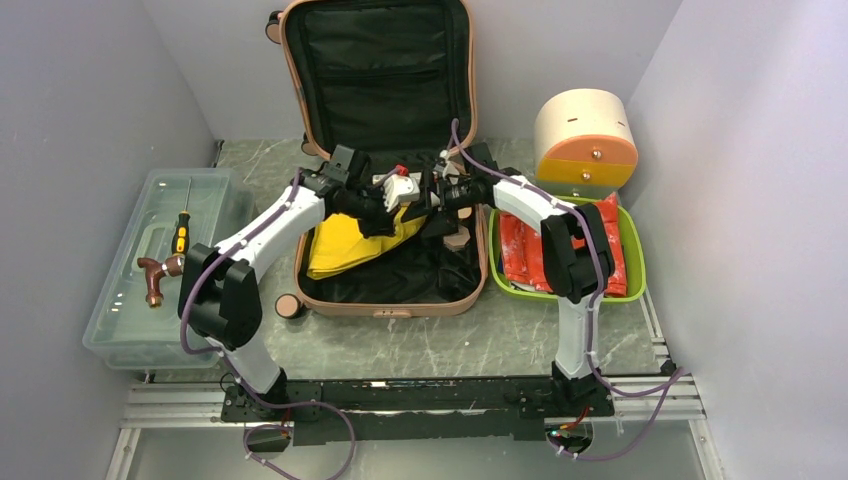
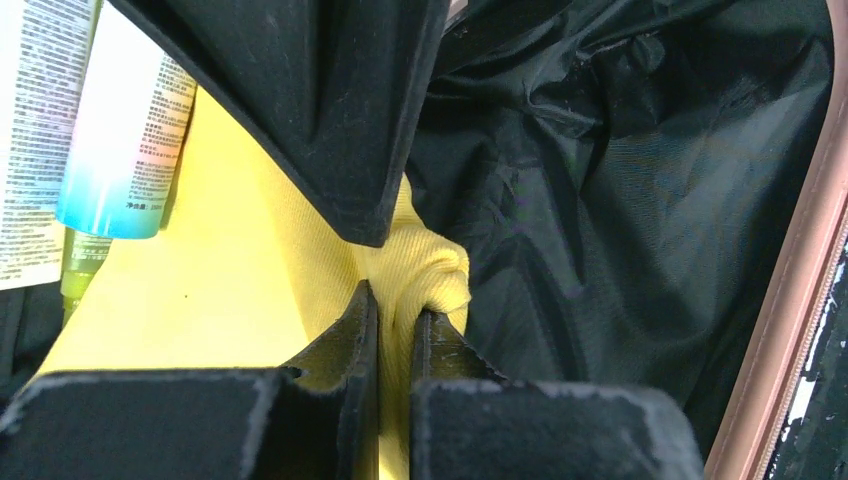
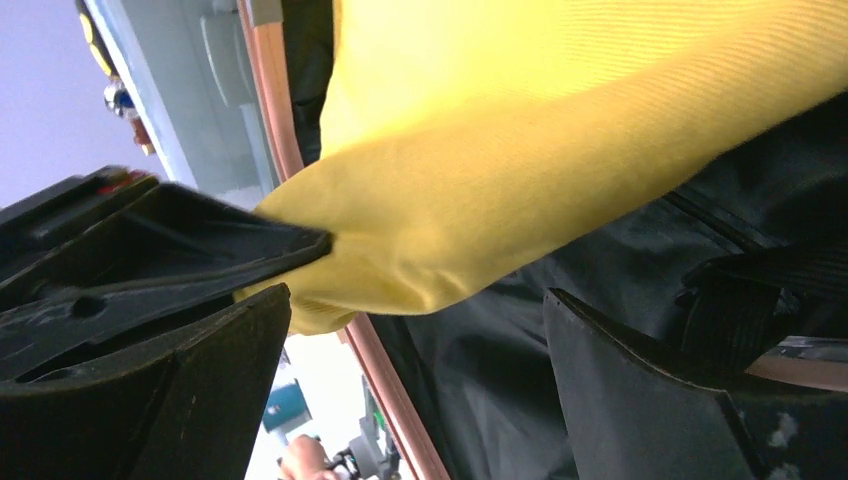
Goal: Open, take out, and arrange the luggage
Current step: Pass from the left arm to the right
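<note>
The salmon-pink luggage (image 1: 380,308) lies open in the middle of the table, its black-lined lid standing up at the back. A yellow cloth (image 1: 345,250) hangs over the left half of the lower shell. My left gripper (image 1: 392,212) is shut on a bunched fold of that cloth (image 2: 250,280), with both fingers (image 2: 350,335) pinching it above the black lining (image 2: 620,180). My right gripper (image 1: 428,195) faces it from the right. In the right wrist view this gripper (image 3: 418,295) is open, with the yellow cloth (image 3: 560,120) just above its fingertips and nothing between them.
A clear plastic bin (image 1: 120,330) on the left carries a screwdriver (image 1: 182,230) and a brown-handled tool (image 1: 158,275). A lime-green tray (image 1: 632,262) with red and white packets sits on the right, a cream and orange drawer box (image 1: 585,140) behind it. A white-blue bottle (image 2: 125,130) lies by the cloth.
</note>
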{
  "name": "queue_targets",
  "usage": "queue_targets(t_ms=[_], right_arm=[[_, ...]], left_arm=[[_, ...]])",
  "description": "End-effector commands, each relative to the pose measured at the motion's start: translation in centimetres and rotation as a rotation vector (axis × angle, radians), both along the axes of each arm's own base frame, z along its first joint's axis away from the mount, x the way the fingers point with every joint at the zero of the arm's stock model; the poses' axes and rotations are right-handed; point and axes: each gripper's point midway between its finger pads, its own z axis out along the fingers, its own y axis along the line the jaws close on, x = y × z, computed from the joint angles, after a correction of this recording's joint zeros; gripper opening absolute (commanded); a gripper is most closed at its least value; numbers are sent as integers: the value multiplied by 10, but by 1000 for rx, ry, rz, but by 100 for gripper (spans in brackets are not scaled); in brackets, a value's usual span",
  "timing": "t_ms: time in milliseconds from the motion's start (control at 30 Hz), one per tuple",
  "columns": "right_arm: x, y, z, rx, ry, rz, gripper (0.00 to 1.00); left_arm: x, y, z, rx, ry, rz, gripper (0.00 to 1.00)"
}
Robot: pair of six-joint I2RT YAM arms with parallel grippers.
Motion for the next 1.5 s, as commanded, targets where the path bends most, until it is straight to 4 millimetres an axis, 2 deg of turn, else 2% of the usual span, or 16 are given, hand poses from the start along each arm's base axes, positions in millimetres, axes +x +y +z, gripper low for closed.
queue_targets(t_ms=[0, 133, 333, 533, 633, 667, 800, 867, 1033, 1133, 1200, 1267, 1300, 1333, 1400, 1467], right_arm=[[14, 2, -12, -29, 73, -113, 100], [17, 8, -21, -13, 138, -133, 100], [24, 25, -23, 1, 170, -140, 100], [11, 49, -31, 6, 197, -91, 100], [0, 57, -36, 16, 223, -72, 100], [-3, 58, -37, 22, 225, -66, 100], [-5, 65, -30, 53, 158, -17, 100], [-5, 69, -23, 57, 74, 27, 100], [-11, 80, 3, 119, -46, 92, 100], [-16, 84, 9, 144, -58, 97, 99], [-20, 86, 11, 163, -49, 106, 93], [-25, 86, 11, 175, -28, 106, 75], [-26, 86, 11, 188, -25, 105, 62], [-27, 86, 11, 194, -19, 102, 52], [-28, 84, 11, 187, -17, 94, 43], [-29, 83, 15, 177, -33, 93, 26]], left_arm=[[3, 5, 40, -85, -57, 42, 0], [0, 3, 37, -97, -39, 31, 0], [1, 1, 37, -104, -34, 27, 0], [-1, 2, 43, -109, -45, 26, 2], [-4, 3, 47, -107, -56, 14, 16], [-5, 4, 50, -108, -62, 9, 24], [-12, 11, 66, -85, -87, -14, 81], [-16, 20, 76, -75, -113, -9, 98], [-20, 58, 108, -92, -160, 65, 100], [-25, 81, 121, -86, -186, 121, 100], [-30, 97, 123, -67, -197, 172, 99], [-38, 113, 117, -43, -188, 222, 99], [-42, 121, 115, -36, -187, 247, 100], [-45, 129, 112, -29, -187, 278, 99], [-52, 144, 108, -9, -191, 334, 99], [-58, 157, 103, 5, -186, 379, 99]])
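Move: The left hand still pinches the right-hand part of the yellow cloth, whose middle lies about 3 cm left, 2 cm back and 5 cm below. From the open right hand, that middle is some 10 cm left, 4 cm back and 5 cm below. Near the right hand, the bottle lies about 3 cm left and 3 cm ahead; a round jar sits 8 cm right and 5 cm back, both some 8 cm below. Right hand moves 5 cm left and down, closing around the cloth; left hand opens and withdraws left and up. ##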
